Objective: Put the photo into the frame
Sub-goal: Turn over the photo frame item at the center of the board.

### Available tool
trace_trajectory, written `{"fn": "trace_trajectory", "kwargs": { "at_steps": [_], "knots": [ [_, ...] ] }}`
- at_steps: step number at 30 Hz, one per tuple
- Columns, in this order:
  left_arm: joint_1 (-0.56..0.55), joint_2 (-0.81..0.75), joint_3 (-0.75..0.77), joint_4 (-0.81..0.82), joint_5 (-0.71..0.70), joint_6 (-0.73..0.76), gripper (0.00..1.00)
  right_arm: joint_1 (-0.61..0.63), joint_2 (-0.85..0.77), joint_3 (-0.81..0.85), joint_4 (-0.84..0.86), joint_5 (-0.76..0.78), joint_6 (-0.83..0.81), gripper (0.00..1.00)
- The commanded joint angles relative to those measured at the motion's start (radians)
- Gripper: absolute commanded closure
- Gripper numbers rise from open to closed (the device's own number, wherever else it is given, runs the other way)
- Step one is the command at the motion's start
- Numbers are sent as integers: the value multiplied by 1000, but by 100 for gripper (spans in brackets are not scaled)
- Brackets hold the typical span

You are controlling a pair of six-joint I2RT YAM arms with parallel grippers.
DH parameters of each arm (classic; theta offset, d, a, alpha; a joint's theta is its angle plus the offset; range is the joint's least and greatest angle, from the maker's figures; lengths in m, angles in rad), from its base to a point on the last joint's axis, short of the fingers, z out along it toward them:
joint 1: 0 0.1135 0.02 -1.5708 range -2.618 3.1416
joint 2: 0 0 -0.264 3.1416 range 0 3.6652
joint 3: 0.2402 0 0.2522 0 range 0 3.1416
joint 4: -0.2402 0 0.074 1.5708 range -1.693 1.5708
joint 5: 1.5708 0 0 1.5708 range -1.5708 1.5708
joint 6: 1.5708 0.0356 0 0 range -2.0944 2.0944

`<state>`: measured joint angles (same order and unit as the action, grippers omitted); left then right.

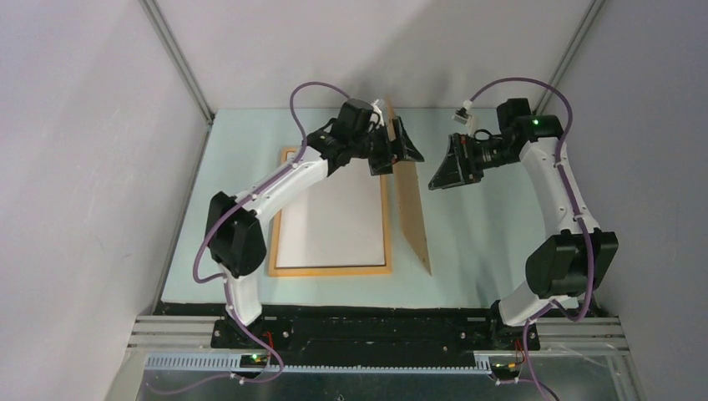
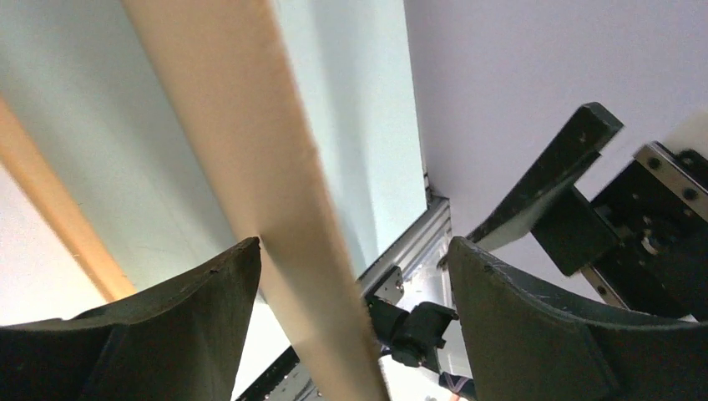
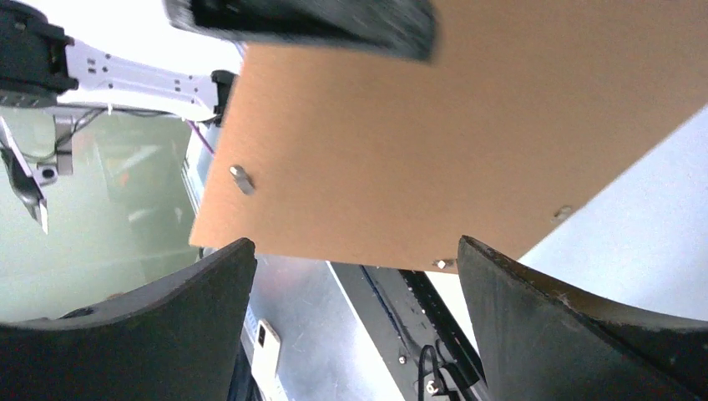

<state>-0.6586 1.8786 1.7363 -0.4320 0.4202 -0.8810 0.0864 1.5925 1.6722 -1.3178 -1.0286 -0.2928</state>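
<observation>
The frame (image 1: 330, 270), thin and light orange, lies flat on the mat left of centre; its edge also shows as an orange strip (image 2: 58, 217). A plain white sheet (image 1: 334, 217) fills its opening, and the photo's picture side is hidden. A brown backing board (image 1: 413, 209) stands tilted on its long edge just right of the frame. My left gripper (image 1: 394, 150) straddles the board's far top end. Its jaws are open, and the board (image 2: 250, 150) passes between them close to the left finger. My right gripper (image 1: 441, 163) hovers open to the right, facing the board's face (image 3: 434, 142).
Grey enclosure walls (image 1: 75, 167) stand on both sides and at the back. A metal rail (image 1: 376, 334) runs along the near edge by the arm bases. Small metal tabs (image 3: 241, 179) stick out of the board's face. The two grippers are close together across the board.
</observation>
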Motion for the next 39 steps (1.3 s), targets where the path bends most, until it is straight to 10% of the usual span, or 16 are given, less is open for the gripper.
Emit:
{"fn": "trace_trajectory", "kwargs": {
  "at_steps": [1, 19, 33, 39],
  "knots": [
    [24, -104, -16, -2, -60, 58, 14, -87, -43, -66, 11, -15, -41, 6],
    [50, -198, -173, -4, -153, 137, 47, -264, -22, -258, 58, -24, -139, 7],
    [66, -237, -216, -3, -193, 157, 98, -278, -4, -307, 112, 7, -141, 8],
    [85, -262, -259, 54, -123, 116, 100, -284, 8, -349, 180, 10, -100, 8]
  ]
}}
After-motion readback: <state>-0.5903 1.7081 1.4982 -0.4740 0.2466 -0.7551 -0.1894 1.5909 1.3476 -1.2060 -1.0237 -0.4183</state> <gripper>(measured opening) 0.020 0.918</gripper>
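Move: The brown board stands nearly upright with its top edge between the left hand's open fingers; its middle is about 6 cm back, 2 cm right and 12 cm below that hand. The frame with the white-backed photo lies some 21 cm left, 13 cm back and 24 cm below the left hand. From the right hand, the board's middle is roughly 7 cm left, 6 cm back and 15 cm down. Left hand pinches the board's top edge, moving 8 cm left and down; open right hand retreats right and down. ##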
